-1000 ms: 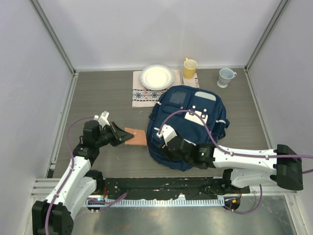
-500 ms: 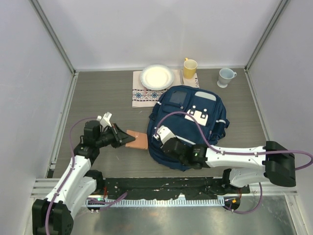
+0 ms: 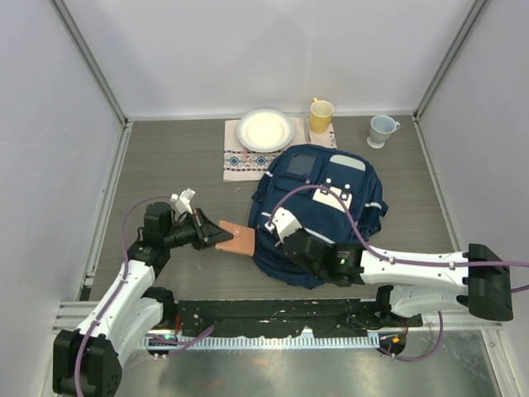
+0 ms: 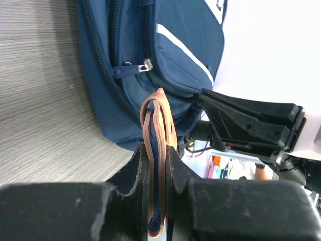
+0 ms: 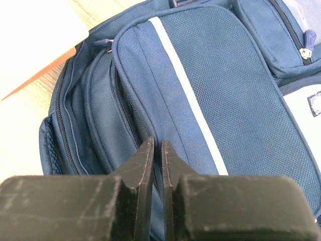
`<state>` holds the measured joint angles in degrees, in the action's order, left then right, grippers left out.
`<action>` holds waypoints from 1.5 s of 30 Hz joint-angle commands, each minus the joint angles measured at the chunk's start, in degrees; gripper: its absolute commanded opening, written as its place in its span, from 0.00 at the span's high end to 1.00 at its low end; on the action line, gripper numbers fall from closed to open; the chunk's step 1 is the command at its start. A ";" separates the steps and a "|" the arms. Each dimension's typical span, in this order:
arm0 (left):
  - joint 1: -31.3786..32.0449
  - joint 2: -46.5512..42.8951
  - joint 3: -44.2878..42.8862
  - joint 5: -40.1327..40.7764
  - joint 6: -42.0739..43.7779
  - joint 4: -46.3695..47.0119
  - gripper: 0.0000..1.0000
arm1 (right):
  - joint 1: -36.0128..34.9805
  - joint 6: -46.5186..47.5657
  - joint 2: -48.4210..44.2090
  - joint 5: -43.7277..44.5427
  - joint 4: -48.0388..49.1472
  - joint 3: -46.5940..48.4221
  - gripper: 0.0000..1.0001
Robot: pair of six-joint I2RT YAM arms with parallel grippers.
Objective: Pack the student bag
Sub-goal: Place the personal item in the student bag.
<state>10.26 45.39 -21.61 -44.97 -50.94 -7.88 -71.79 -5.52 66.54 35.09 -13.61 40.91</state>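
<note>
The student bag (image 3: 331, 198), navy with thin white stripes, lies flat mid-table. My left gripper (image 3: 216, 236) is shut on a tan leather folder (image 3: 240, 241) and holds it face-up well above the table, its far end at the bag's left side. The left wrist view shows the folder (image 4: 159, 118) pinched between the jaws (image 4: 156, 150), with the bag (image 4: 165, 40) and its zip pull just beyond. My right gripper (image 3: 285, 240) rests on the bag's near left part. Its jaws (image 5: 156, 145) are shut on a fold of the bag (image 5: 210, 90) beside a zip line. The folder (image 5: 45, 45) shows at upper left.
A white plate (image 3: 265, 130) sits on a patterned cloth (image 3: 242, 159) at the back. A yellow mug (image 3: 321, 114) and a pale blue mug (image 3: 381, 130) stand further right. Grey walls close in the table on three sides.
My right gripper's jaws have closed on the bag's fabric. My left gripper has carried the folder a little rightwards, up to the bag's edge.
</note>
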 commanded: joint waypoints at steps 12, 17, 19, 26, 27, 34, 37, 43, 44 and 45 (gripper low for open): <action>18.73 4.89 5.51 15.25 -18.75 32.03 1.00 | 5.87 -4.94 0.60 3.23 0.51 11.65 0.99; 25.59 10.48 7.54 26.84 -22.88 42.57 1.00 | 5.96 -6.69 0.52 0.77 0.07 12.71 0.99; 28.04 13.92 7.63 29.14 -24.20 49.69 1.00 | 5.96 -7.22 0.43 -0.10 0.25 12.62 0.99; 31.22 31.06 2.54 28.89 -27.63 69.88 1.00 | 5.96 -8.63 -0.01 -1.43 0.51 12.36 0.99; 31.40 34.30 2.10 28.28 -28.33 72.19 1.00 | 5.96 -8.72 -0.10 -1.52 0.51 12.27 0.99; 32.63 41.62 -1.76 28.80 -29.75 80.13 1.00 | 6.05 -8.89 -0.10 -1.60 0.42 12.01 0.99; 32.98 46.10 -4.22 29.85 -28.52 80.56 1.00 | 5.96 -9.33 -0.10 -2.66 0.42 12.00 0.99; 34.91 54.70 -5.99 36.61 -27.72 81.79 0.65 | 6.13 -9.69 -0.54 -2.57 0.51 11.83 0.99; 35.52 55.77 -5.73 36.88 -28.68 82.75 0.62 | 6.05 -9.60 -0.36 -2.40 0.51 11.92 0.99; 35.79 56.47 -5.38 36.97 -28.95 83.81 0.59 | 6.05 -9.60 0.07 -2.05 0.51 11.92 0.99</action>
<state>45.19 98.06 -24.97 -13.63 -79.46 68.23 -65.04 -13.04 67.99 32.88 -17.15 50.06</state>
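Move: The left hand holds the personal item, a tan leather wallet. The bag's mouth, under the blue flap, lies about 17 cm to its right, 3 cm farther out and 3 cm lower. From the right hand, which already pinches the flap's edge, that mouth is 2 cm left, level fore and aft, 3 cm below. The bag's white panel stands some 9 cm ahead and 14 cm right of the right hand, the clear-windowed pocket about 19 cm ahead and 6 cm right. Rightwards about 17 cm, then also some 5 cm forward over the later half, the left hand takes the wallet in under the flap after a small rise, its fingertips tilting up roughly 20 degrees and starting to part at the end. Early on, the right hand, keeping its pinch, pulls the flap's edge up and a little forward, then holds it there. ##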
